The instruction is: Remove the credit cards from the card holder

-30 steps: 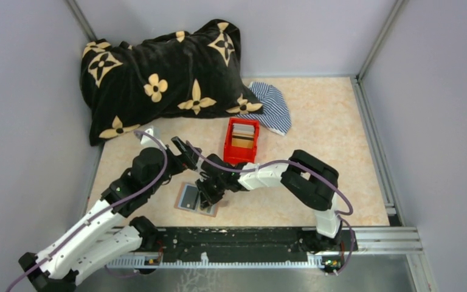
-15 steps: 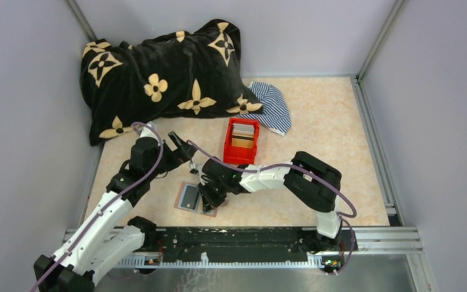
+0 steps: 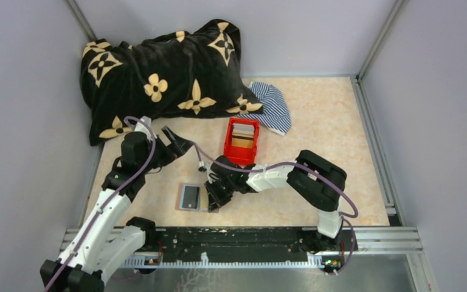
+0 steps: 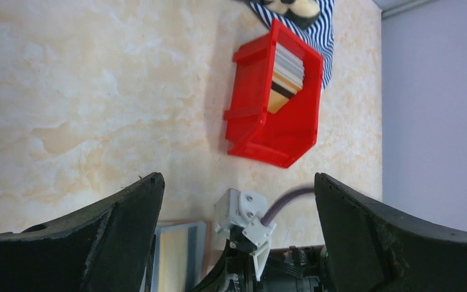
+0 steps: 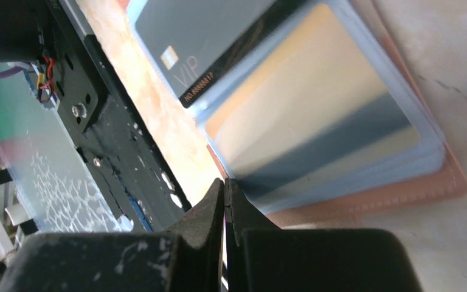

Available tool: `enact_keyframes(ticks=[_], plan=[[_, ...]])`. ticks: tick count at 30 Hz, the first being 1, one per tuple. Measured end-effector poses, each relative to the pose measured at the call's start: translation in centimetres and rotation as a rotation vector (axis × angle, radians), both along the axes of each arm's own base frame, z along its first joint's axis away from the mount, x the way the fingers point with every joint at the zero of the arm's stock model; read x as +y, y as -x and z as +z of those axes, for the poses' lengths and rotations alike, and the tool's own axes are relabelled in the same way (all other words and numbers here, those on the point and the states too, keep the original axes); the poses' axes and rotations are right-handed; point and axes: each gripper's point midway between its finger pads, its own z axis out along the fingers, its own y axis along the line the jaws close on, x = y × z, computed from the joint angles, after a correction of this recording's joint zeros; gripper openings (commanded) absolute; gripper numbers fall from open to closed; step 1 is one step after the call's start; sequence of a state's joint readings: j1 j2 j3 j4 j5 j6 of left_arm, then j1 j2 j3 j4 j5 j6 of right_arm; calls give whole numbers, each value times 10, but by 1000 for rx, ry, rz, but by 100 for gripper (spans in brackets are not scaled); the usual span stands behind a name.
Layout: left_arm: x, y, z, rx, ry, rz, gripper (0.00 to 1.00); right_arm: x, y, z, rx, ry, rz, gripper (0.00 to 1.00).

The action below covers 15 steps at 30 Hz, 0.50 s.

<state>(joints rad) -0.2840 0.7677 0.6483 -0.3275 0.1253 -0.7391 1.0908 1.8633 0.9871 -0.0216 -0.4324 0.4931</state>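
The card holder (image 3: pixel 190 198) lies open and flat on the table near the front rail. The right wrist view shows its reddish-brown leather edge (image 5: pixel 401 193), a grey credit card (image 5: pixel 207 42) marked VIP, and an orange card (image 5: pixel 316 115) under a clear sleeve. My right gripper (image 3: pixel 211 199) is shut, its tips (image 5: pixel 225 182) right at the holder's near corner. Nothing shows between the jaws. My left gripper (image 3: pixel 175 141) hangs wide open and empty, up and to the left of the holder, whose edge (image 4: pixel 182 255) shows low between its fingers (image 4: pixel 127 207).
A red open-top box (image 3: pixel 241 141) with a stack of cards stands just behind the right gripper. A black pillow with tan flowers (image 3: pixel 164 73) and a striped cloth (image 3: pixel 272 106) fill the back. The black rail (image 3: pixel 231 240) runs along the front edge.
My left arm has drawn back, up and to the left, away from the card holder. The right gripper has slid a little to the right, leaving the holder's grey card uncovered.
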Motion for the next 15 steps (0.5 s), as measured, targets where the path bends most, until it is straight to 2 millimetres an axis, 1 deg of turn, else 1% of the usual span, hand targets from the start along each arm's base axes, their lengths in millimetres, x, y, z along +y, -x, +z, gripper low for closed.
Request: enact_keyframes(ticks=[2, 4, 7, 9, 11, 12, 13, 15], plan=[[1, -9, 4, -8, 2, 14, 99, -5, -5, 0, 9, -2, -14, 0], [5, -18, -1, -4, 7, 34, 99, -9, -9, 0, 13, 0, -26, 0], [7, -21, -27, 42, 20, 43, 99, -13, -15, 1, 14, 8, -40, 0], [9, -17, -55, 105, 26, 49, 99, -14, -16, 1, 12, 12, -42, 0], [12, -7, -83, 177, 31, 53, 99, -16, -16, 2, 4, 18, -43, 0], [12, -2, -90, 196, 34, 51, 98, -18, -17, 3, -1, 24, -47, 0], [11, 1, -93, 205, 38, 46, 95, -20, -18, 4, -6, 28, -53, 0], [9, 4, -92, 199, 50, 36, 89, -24, -19, 7, -13, 34, -64, 0]])
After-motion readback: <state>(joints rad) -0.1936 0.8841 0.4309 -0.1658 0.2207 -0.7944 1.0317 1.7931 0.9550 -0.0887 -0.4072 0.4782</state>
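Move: Just ahead of the right hand's shut tips is the card holder, lying open: its middle is about 4 cm ahead and 4 cm to the left, a centimetre or so below. Its sleeved yellow card is 3 cm ahead and 2 cm left, the grey VIP card 4 cm ahead and 7 cm left, and the red bin 23 cm ahead and 10 cm right. From the left hand the holder lies roughly 11 cm back, 6 cm right and 17 cm below. Sweeping to the right and forward almost level, some 3 cm in all, the right hand keeps its fingers shut and pushes the holder's near right corner along with the tips. The open left hand eases forward some 2 cm and back again, sinking about 9 cm towards the holder's height as its fingers tip down some 10 degrees, touching nothing. ##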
